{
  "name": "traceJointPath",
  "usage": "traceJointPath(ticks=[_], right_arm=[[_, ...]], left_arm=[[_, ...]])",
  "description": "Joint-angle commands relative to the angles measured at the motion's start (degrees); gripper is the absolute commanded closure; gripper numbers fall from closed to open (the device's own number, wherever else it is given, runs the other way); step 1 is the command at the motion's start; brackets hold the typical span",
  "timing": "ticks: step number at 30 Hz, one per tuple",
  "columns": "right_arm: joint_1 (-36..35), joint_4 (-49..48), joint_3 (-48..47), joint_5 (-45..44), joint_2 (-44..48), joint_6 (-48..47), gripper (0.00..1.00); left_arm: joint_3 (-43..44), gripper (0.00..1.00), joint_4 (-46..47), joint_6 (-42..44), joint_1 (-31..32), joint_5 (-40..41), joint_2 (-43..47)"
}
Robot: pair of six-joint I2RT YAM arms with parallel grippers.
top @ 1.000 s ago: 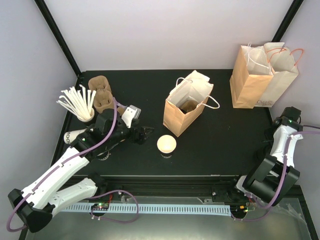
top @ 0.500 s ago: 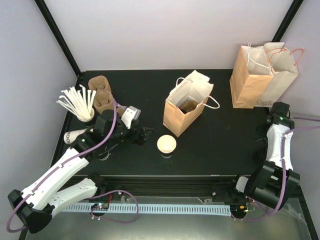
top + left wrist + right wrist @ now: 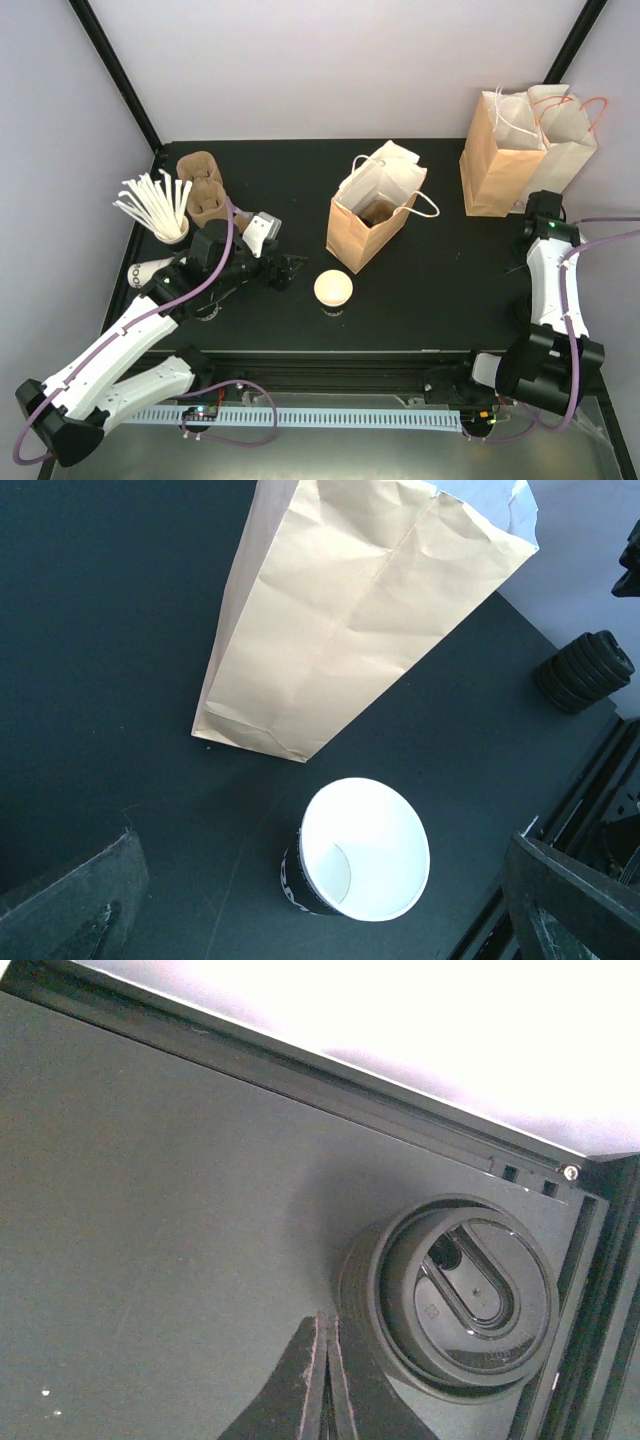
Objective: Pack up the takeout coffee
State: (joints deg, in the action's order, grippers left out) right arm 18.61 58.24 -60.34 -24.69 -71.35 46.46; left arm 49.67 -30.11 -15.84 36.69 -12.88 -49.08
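Note:
No lidded takeout coffee shows in any view. A lidless white paper cup (image 3: 333, 288) with a black band (image 3: 365, 848) stands upright in front of an open brown paper bag (image 3: 368, 218). My left gripper (image 3: 286, 269) hovers just left of this cup, open, its fingers (image 3: 72, 900) framing the cup in the left wrist view without touching it. My right gripper (image 3: 322, 1322) is shut on nothing, its tips just beside a stack of black plastic lids (image 3: 452, 1298) near the table's right rail. The same lid stack (image 3: 583, 670) shows in the left wrist view.
Two more paper bags (image 3: 525, 148) stand at the back right. Brown pulp carriers (image 3: 201, 186), a cup of white sticks (image 3: 156, 208) and a cup on its side (image 3: 148, 271) crowd the left edge. Something brown shows inside the open bag.
The right arm has swung toward the back and slightly left, its wrist now close to the back-right bags. The left arm and the lidless cup have not moved.

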Motion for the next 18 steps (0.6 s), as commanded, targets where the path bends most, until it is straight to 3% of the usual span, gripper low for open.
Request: traceJointPath(ticks=[1,5,9,12,15,18], right_arm=[[-0.5,2.6,-1.8,-3.9,-1.5,1.5,0.97],[-0.5,1.9,-0.9,-4.1,-0.6,1.1,0.95],[0.0,2.1,0.8,-3.4,0.1,1.8,0.82],[6.2,-3.8,4.9,5.1,2.8,-2.0,0.76],[11.3,-5.5,6.0,7.7,4.6,-4.1,0.7],[14.7,-5.2,5.5,8.0,5.6,-4.6,0.45]], left_arm=[[0.7,0.01,0.3,0.0,-0.4,-0.5,0.1],[1.0,0.01,0.2,0.1,-0.4,-0.7,-0.1],[1.2,0.01,0.2,0.0,-0.3,-1.3,-0.3],[1.3,0.01,-0.1,0.0,-0.4,-1.5,0.0],[1.2,0.01,-0.5,0.3,-0.4,-1.3,0.4],[1.2,0.01,-0.5,0.6,-0.4,-1.2,0.6]])
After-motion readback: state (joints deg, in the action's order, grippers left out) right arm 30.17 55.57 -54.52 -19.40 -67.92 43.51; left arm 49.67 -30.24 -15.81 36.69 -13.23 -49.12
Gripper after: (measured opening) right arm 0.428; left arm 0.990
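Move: The stack of black lids sits in the near right corner of the table, about 6 cm back, 4 cm right and 10 cm below the right hand. The nearer spare bag stands roughly 20 cm ahead and 3 cm left of that hand; the upright cup is some 43 cm left and 2 cm back. From the left hand the lid stack lies about 55 cm right, 10 cm back, 20 cm below. The right hand swings about 5 cm back, right and down towards the lid stack, its shut fingers opening nearly halfway. ##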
